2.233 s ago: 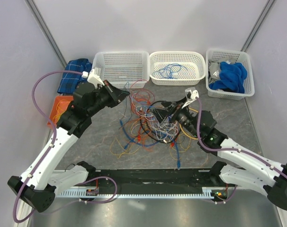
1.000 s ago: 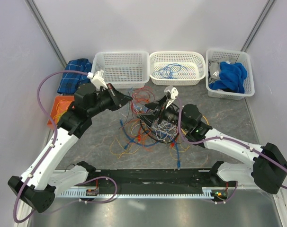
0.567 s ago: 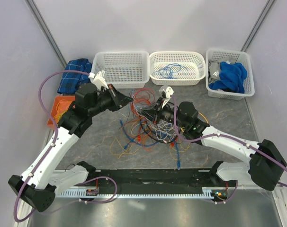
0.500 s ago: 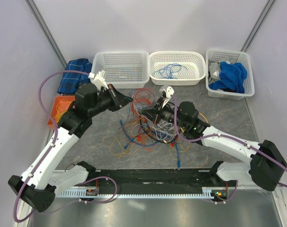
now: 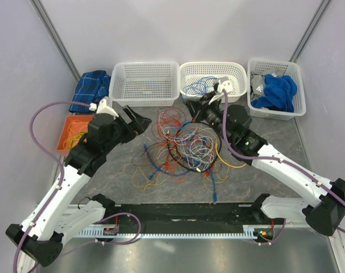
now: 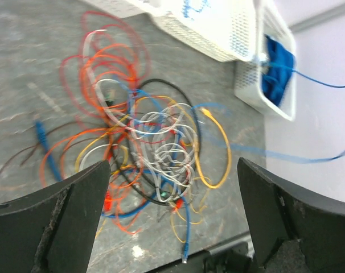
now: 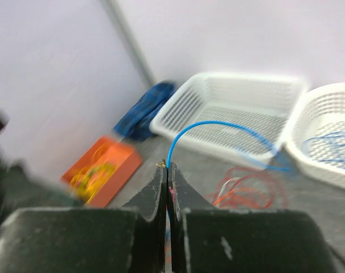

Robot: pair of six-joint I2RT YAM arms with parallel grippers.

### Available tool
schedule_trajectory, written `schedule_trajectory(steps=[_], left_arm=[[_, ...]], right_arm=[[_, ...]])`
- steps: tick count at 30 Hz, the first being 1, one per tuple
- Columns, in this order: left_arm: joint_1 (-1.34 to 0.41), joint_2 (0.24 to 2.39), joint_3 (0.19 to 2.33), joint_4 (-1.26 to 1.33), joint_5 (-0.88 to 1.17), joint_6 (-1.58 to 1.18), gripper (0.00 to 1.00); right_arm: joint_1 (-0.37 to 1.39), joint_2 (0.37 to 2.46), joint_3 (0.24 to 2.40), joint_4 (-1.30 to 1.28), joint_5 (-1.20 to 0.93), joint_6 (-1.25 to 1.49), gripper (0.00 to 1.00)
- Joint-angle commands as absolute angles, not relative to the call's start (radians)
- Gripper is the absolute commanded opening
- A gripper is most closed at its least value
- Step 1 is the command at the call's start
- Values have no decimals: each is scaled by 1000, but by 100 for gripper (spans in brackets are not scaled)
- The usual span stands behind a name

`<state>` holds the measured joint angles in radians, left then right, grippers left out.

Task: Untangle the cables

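Note:
The cables (image 5: 187, 145) lie in a loose jumble of orange, red, blue, white, grey and yellow wires with a black loop, mid-table. My right gripper (image 5: 191, 108) hovers behind the pile, near the middle basket. It is shut on a thin blue cable (image 7: 218, 124) that arcs up from its tips (image 7: 168, 168) and trails off right. My left gripper (image 5: 137, 116) is open and empty, left of the pile. In the left wrist view its fingers (image 6: 47, 227) frame the cables (image 6: 155, 148) below, and the slack blue cable (image 6: 286, 154) crosses the air at right.
Three white baskets line the back: an empty one (image 5: 145, 82), one with blue wires (image 5: 212, 81), one with blue cloth (image 5: 275, 85). An orange tray (image 5: 73, 133) of yellow wires and a plaid cloth (image 5: 93, 85) sit at left. A black rail (image 5: 178, 213) runs along the front.
The right gripper has shut on a blue cable and lifted back toward the middle basket, drawing it out of the pile. The left gripper has opened and drawn back to the left.

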<state>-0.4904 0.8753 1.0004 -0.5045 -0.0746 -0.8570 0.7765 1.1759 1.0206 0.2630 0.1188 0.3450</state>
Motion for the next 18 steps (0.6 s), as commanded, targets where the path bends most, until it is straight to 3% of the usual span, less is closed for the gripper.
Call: schedule_trajectory(steps=[1,5,18], left_arm=[[-491,825,927,-552,-221,-950,100],[-489,827,878,-566,-196,-957,99],[-491,709,674,-555,-156,-1005,97]], right_arm=[[671,1241,1158,202,265,388,0],[546,1336,1337,202,256,423,0],[371,1822,1853,129,276,417,0]])
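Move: The right hand holds the blue cable. The white oval basket it is bound for has its middle about 28 cm ahead, 15 cm to the right and 31 cm below. The square white basket lies some 28 cm ahead and 22 cm left; the white cable tangle is roughly 3 cm back, 3 cm right and 35 cm down. From the empty left hand, the oval basket is about 34 cm ahead, 32 cm right and 23 cm lower. Still pinching the blue cable, the right hand sweeps it quickly away from the tangle towards the oval basket, some 21 cm forward with about 9 cm each to the right and upward, while turning nearly 30 degrees clockwise. The left hand, already open and empty, sinks about 10 cm, easing slightly back and left as its fingers tip down. ##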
